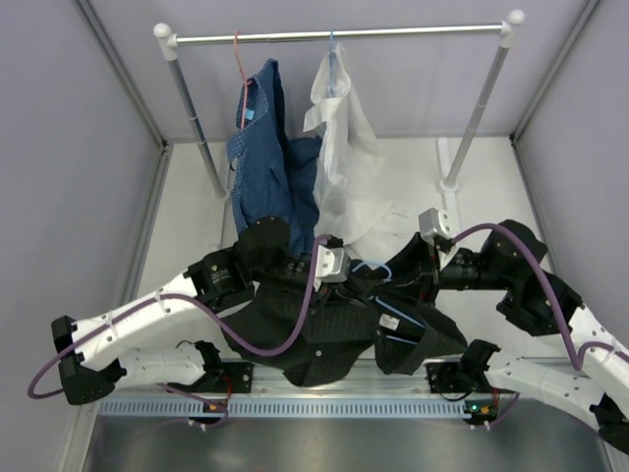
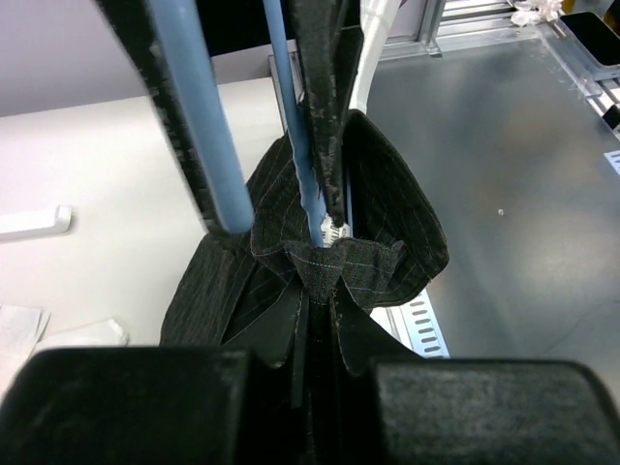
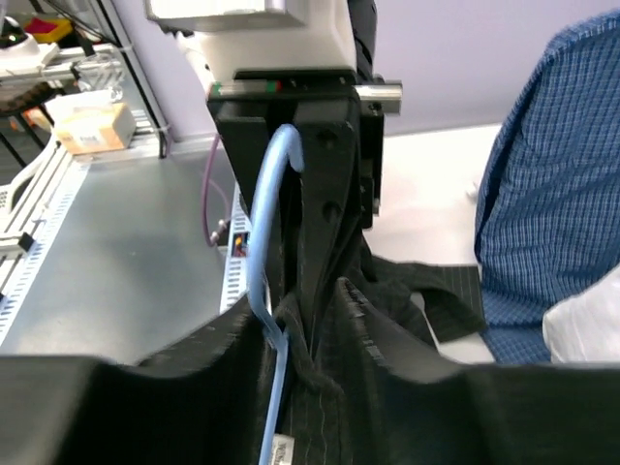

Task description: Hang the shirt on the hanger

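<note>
The shirt [image 1: 324, 339], black with faint pinstripes, hangs bunched between my two arms near the table's front edge. My left gripper [image 2: 325, 329] is shut on a fold of its collar [image 2: 334, 262]. The hanger [image 3: 260, 223], thin light-blue wire, runs down into the collar, with its hook beside the right gripper's fingers. My right gripper [image 3: 320, 378] faces the left one, its fingers [image 2: 325, 97] standing apart, open around the hanger wire [image 2: 294, 145] and the collar fabric. From above, both grippers [image 1: 344, 270] [image 1: 403, 270] meet over the shirt.
A clothes rail [image 1: 339, 36] on two posts spans the back. On it hang a blue patterned shirt [image 1: 265, 167] on a red-orange hanger [image 1: 239, 69] and a white shirt [image 1: 344, 147]. A slotted metal strip [image 1: 295, 405] borders the front edge.
</note>
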Robot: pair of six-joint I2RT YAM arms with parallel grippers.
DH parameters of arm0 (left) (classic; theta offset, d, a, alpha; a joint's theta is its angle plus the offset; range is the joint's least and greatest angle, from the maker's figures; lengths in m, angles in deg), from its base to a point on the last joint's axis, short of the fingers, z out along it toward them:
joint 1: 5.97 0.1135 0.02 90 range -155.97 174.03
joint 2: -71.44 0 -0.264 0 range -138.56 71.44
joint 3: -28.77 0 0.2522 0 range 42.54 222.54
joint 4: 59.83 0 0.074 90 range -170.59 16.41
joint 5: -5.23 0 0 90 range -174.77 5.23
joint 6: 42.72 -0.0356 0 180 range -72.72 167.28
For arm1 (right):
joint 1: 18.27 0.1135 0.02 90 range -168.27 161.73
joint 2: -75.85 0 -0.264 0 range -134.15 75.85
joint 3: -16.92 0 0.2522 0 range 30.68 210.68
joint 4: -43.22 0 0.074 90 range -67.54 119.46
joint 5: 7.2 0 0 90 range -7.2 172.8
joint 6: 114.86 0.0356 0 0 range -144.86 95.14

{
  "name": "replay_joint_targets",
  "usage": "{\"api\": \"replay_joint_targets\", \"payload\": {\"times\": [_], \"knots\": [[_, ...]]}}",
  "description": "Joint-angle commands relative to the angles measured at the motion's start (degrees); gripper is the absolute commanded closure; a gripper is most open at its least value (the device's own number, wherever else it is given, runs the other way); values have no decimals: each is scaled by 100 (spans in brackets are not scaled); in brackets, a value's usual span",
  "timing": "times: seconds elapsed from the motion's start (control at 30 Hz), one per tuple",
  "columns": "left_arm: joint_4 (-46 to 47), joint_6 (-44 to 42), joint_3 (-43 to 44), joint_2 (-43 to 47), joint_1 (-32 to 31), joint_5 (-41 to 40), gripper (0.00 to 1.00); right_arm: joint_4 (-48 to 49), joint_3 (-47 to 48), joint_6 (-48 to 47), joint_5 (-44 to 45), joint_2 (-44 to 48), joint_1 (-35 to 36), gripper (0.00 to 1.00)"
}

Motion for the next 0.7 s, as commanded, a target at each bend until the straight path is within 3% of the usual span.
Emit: {"api": "replay_joint_targets", "payload": {"times": [0.0, 0.07, 0.1, 0.13, 0.2, 0.27, 0.3, 0.43, 0.67], "knots": [[297, -50, 294, -25, -5, 284, 100, 808, -42, 102, -350, -27, 67, 71], [297, -50, 312, -25, -5, 205, 100, 825, -42, 102, -412, -27, 67, 92], [297, -15, 320, 10, -5, -39, 100, 817, -59, 111, -299, -19, 67, 99], [297, -6, 329, 36, -5, -224, 100, 808, -68, 85, -202, 8, 67, 100], [305, 47, 320, 115, -5, -951, 70, 625, -42, 58, 366, 122, 67, 100], [306, 47, 329, 291, -5, -1419, 46, 413, 2, -64, 746, 227, 67, 100], [297, 47, 320, 370, -5, -1613, 2, 325, 45, -91, 1096, 262, 67, 100], [305, 135, 180, 1071, -5, -3103, 2, -385, 265, -205, 2020, 403, 59, 100], [745, 837, -1260, 2452, -5, -5235, 2, -1186, 854, -214, 3700, 702, 59, 100]]}}
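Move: The hanger's neck stands between the right gripper's half-open fingers, about 1 cm back and 1 cm left of the hand point. From the left hand, which pinches the black shirt near the collar, the neck is about 3 cm right, level front to back, and 2 cm up; the shirt's bulk hangs some 6 cm left, 6 cm back and 12 cm lower. The blue garment is about 20 cm ahead and 14 cm left of the left hand. Shut the right gripper on the hanger's neck, then open the left fingers wide to let go of the shirt. Bring the left gripper forward, then out left and up, about 13 cm in all towards the blue garment, turning some 40 degrees counter-clockwise. Carry the hanger forward and right about 7 cm in the right grip, swinging clockwise. ##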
